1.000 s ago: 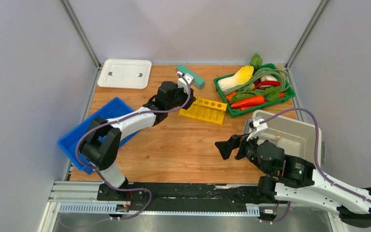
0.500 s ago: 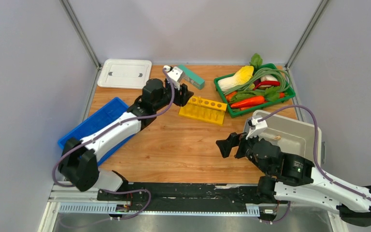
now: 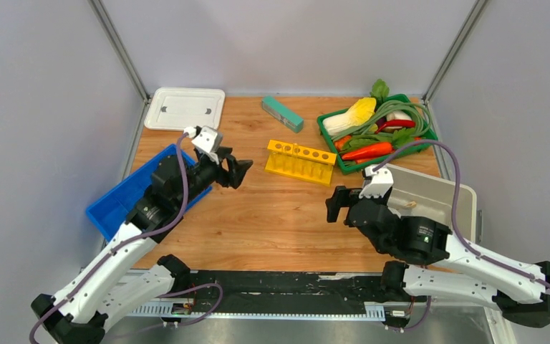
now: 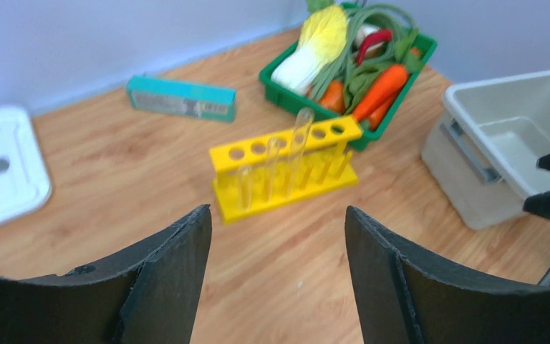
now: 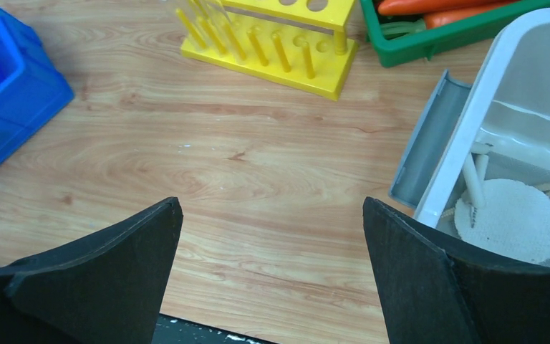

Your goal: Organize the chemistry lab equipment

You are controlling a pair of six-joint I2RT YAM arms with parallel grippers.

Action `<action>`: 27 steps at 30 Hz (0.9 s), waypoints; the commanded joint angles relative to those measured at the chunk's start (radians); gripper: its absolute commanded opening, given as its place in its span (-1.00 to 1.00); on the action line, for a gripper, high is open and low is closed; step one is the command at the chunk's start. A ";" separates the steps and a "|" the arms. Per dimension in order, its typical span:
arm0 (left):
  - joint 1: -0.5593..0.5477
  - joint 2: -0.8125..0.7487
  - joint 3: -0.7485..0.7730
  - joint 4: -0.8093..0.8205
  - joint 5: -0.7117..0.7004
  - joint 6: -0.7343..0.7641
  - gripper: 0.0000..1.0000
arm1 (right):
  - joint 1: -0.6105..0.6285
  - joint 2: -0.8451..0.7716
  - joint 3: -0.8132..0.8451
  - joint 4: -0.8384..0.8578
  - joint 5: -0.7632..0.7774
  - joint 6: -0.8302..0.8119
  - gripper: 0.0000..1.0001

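The yellow holed rack (image 3: 301, 162) stands mid-table, and clear glass tubes (image 4: 301, 143) stand upright in its holes. My left gripper (image 3: 242, 170) hangs open to the left of the rack, apart from it; in the left wrist view its jaws (image 4: 276, 215) hold nothing, with bare wood between them. Right of centre, beside the grey bin (image 3: 430, 188), my right gripper (image 3: 335, 204) is wide open and empty (image 5: 272, 204). Inside the bin lie a pale mesh pad (image 5: 508, 218) and white pipe-clay rods (image 5: 473, 179).
A blue bin (image 3: 125, 197) sits at the left edge under my left arm. A white lid (image 3: 185, 109) lies back left and a teal block (image 3: 282, 114) back centre. The green basket (image 3: 376, 132) of toy vegetables stands just behind the rack and the grey bin.
My left arm has drawn back from the rack toward the near left, and its jaws have opened. The right gripper has turned slightly and stayed open.
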 commanded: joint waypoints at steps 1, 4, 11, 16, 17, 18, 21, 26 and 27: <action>-0.002 -0.092 -0.049 -0.190 -0.150 -0.056 0.53 | -0.007 0.056 0.068 -0.045 0.061 0.033 1.00; 0.005 -0.080 -0.002 -0.332 -0.313 -0.055 0.53 | -0.007 0.088 0.087 -0.010 0.017 -0.004 1.00; 0.222 0.289 0.346 -0.514 -0.286 -0.056 0.33 | -0.008 0.138 0.081 0.091 -0.137 -0.065 1.00; 0.326 0.697 0.703 -0.619 -0.268 -0.006 0.23 | -0.008 0.082 0.064 0.120 -0.098 -0.130 1.00; 0.346 0.775 0.764 -0.645 -0.245 -0.004 0.20 | -0.007 0.056 0.058 0.139 -0.095 -0.151 1.00; 0.366 0.846 0.826 -0.659 -0.205 -0.004 0.16 | -0.007 0.034 0.055 0.151 -0.088 -0.175 1.00; 0.420 1.013 0.969 -0.662 -0.144 -0.004 0.12 | -0.007 -0.036 0.044 0.175 -0.068 -0.200 1.00; 0.491 1.271 1.202 -0.676 -0.064 0.014 0.06 | -0.007 -0.110 0.012 0.194 -0.034 -0.217 1.00; 0.497 1.317 1.236 -0.674 -0.052 0.020 0.03 | -0.008 -0.115 0.010 0.195 -0.028 -0.216 1.00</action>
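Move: The lid, the white one at the far left, lies about 33 cm ahead of the empty left hand, 22 cm to its left and 31 cm below. The blue bin is level with that hand, some 30 cm to its left; the teal box is about 31 cm ahead and 9 cm right; the yellow rack is 12 cm ahead and 15 cm right, all roughly 29 cm lower. From the right hand the lid is about 42 cm ahead, 46 cm left and 21 cm below. Swinging first left and down, then mostly forward towards the lid, the empty left hand travels about 27 cm out, half that to its left and down, and stays above the table. Its wrist tips down and turns counter-clockwise while the fingers partly close on nothing. The right hand, wide open, drifts a little left and back, then rises about 5 cm. ##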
